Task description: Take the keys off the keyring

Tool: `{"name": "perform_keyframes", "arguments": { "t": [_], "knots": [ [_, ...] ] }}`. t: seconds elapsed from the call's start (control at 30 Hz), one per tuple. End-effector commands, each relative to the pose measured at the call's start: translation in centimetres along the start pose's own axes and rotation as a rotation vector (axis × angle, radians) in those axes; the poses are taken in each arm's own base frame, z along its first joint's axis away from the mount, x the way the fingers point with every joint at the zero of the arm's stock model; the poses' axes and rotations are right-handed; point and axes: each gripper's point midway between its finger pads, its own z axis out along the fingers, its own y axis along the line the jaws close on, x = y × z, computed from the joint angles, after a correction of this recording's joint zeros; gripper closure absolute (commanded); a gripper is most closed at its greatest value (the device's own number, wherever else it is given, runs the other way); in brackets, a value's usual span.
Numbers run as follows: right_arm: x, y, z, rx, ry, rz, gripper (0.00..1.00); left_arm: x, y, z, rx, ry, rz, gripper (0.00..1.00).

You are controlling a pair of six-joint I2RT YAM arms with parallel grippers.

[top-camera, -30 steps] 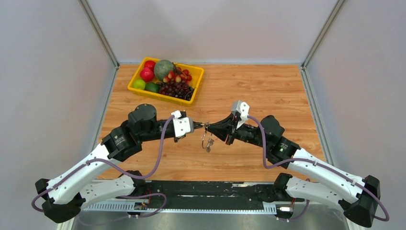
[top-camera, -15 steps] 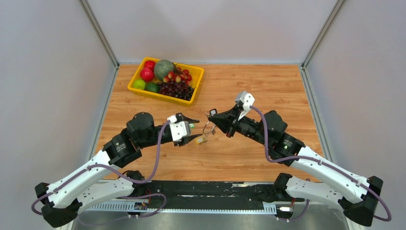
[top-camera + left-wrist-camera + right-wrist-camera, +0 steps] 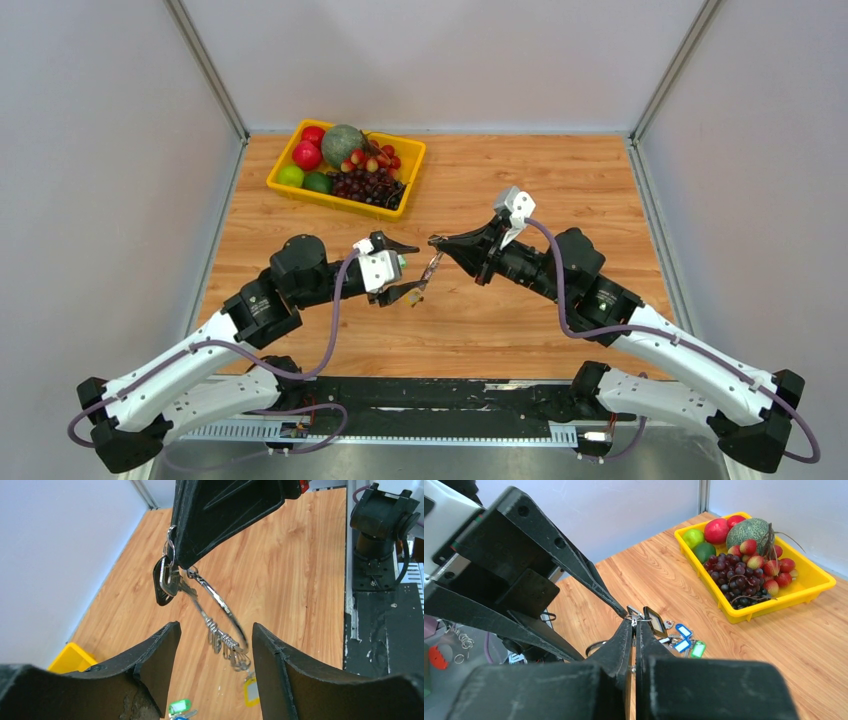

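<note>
My right gripper (image 3: 437,242) is shut, pinching the top of the keyring (image 3: 220,597), a thin silver wire loop that hangs above the table. A black-headed key (image 3: 162,582) dangles beside the fingertips (image 3: 634,622). Several small silver keys (image 3: 227,645) and a yellow tag (image 3: 251,690) hang at the loop's low end. My left gripper (image 3: 215,645) is open, its fingers on either side of that low end without touching it. Loose keys with blue tags (image 3: 683,630) and a green tag (image 3: 697,649) lie on the wood below.
A yellow tray (image 3: 283,158) of fruit and grapes stands at the back left of the wooden table (image 3: 560,190). Grey walls close in the left, right and back. A black rail (image 3: 450,395) with the arm bases runs along the near edge.
My left gripper has opened and stayed in about the same place. My right gripper has stayed shut, carrying the keyring slightly away from the near edge; the loop has swung.
</note>
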Motion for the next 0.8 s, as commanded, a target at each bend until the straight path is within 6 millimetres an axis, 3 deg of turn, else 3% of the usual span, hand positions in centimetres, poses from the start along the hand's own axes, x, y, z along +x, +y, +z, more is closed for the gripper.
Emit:
{"name": "perform_keyframes", "arguments": {
  "t": [0.0, 0.17, 0.23, 0.47, 0.77],
  "knots": [
    [-5.0, 1.2, -0.9, -0.028, -0.12, -0.025, 1.0, -0.1, 0.2, 0.6, -0.02, -0.027, -0.035, 0.35],
    [-6.7, 1.3, -1.3, -0.024, -0.158, -0.056, 1.0, 0.8, 1.9, 0.7, -0.167, -0.049, -0.173, 0.3],
    [-7.5, 1.3, -1.4, -0.017, -0.176, -0.071, 1.0, 0.2, 2.5, 0.7, -0.21, -0.115, -0.204, 0.26],
    [-10.4, 1.3, -1.8, 0.005, -0.234, -0.086, 1.0, 1.6, 2.1, 1.1, -0.239, -0.171, -0.272, 0.11],
    [-11.4, 2.2, -1.2, -0.04, -0.238, -0.079, 1.0, 1.9, 0.3, 2.7, -0.136, -0.235, -0.267, 0.18]
  ]
}}
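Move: The keyring hangs slanting from the right gripper's shut fingertips, its middle about 4 cm below them and 3 cm back; from the left gripper it lies about 3 cm to the right, level in height and reach, across the open jaws. From the left gripper, the yellow-tagged key dangles 3 cm back and 5 cm below, and the black-tagged key by the right fingertips is some 4 cm ahead, 2 cm right and 3 cm up. Keep the keyring pinched in the right gripper and lift it almost straight up, about 8 cm, tipping the fingers slightly upward. Meanwhile drop the left gripper about 4 cm and forward 2 to 3 cm, below the rising ring, tilting its fingertips up and swinging them a little counter-clockwise while opening them wider. ##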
